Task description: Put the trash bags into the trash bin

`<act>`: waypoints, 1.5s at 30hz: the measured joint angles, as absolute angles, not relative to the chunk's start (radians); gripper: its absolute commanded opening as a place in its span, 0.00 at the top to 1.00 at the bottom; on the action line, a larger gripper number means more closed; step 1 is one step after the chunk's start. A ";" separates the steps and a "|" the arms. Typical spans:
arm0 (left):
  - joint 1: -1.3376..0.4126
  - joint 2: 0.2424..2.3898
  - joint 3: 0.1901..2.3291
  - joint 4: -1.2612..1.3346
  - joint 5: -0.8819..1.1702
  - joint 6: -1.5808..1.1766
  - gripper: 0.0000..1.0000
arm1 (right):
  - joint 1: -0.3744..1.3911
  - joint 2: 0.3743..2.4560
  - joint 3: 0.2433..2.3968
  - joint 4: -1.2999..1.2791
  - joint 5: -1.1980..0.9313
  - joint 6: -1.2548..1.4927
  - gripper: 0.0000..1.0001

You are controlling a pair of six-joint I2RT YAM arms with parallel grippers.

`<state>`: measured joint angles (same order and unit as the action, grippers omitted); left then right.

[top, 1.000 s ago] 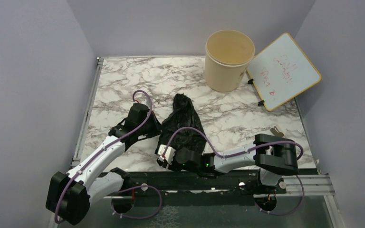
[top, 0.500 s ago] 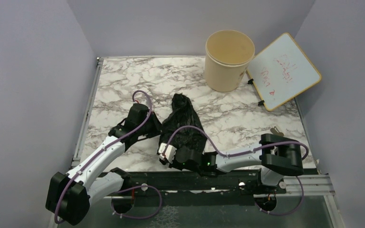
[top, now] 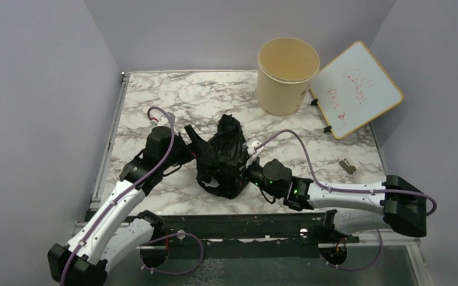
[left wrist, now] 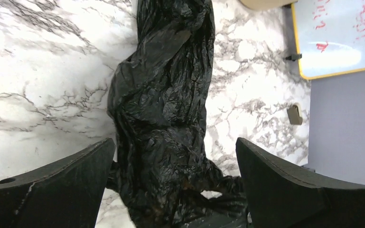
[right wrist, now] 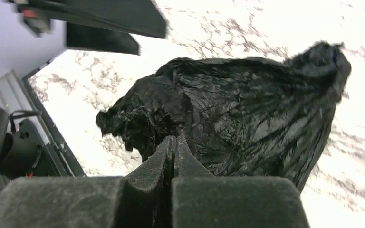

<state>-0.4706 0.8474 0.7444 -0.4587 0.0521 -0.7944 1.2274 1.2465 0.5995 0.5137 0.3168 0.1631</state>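
Observation:
A crumpled black trash bag (top: 226,159) sits bunched up in the middle of the marble table. My left gripper (top: 200,150) is at its left side, open wide, with the trash bag (left wrist: 164,114) between its fingers (left wrist: 57,183) but not pinched. From the right, my right gripper (top: 245,164) is shut on a fold of the trash bag (right wrist: 252,107), its tips (right wrist: 175,141) showing in front of the plastic. The round beige trash bin (top: 288,74) stands upright at the back, apart from both arms.
A white board with a yellow frame (top: 358,89) leans just right of the bin and also shows in the left wrist view (left wrist: 337,38). A small tan object (top: 347,165) lies on the table at the right. The table's black front rail (top: 244,223) runs along the near edge.
My left gripper has let go and opened wide. My right arm swung from the near edge to the bag's right side, shut on it. The bag is now bunched up higher.

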 measured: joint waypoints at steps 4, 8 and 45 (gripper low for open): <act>-0.471 0.817 0.739 -0.463 0.035 -0.795 0.01 | 1.150 1.222 0.570 0.486 0.272 0.294 0.99; -0.471 0.825 0.700 -0.473 0.043 -0.792 0.01 | 1.057 1.221 0.589 0.417 0.168 0.470 0.98; -0.471 0.697 0.562 -0.505 0.086 -0.805 0.01 | 0.803 1.256 0.455 1.012 -0.147 1.838 0.59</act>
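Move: The right hand's shut fingers are at the near right edge of the black trash bag, whose middle lies about 11 cm ahead, 9 cm left and 13 cm below. From that hand the bin stands some 40 cm ahead and 17 cm right, and the open left gripper about 7 cm ahead and 18 cm left. From the left hand, the bag's middle is roughly 3 cm ahead, 9 cm right and 13 cm below. Right hand opens, freeing the bag, rolls some 100 degrees and rises 10 cm; open left sinks back. ##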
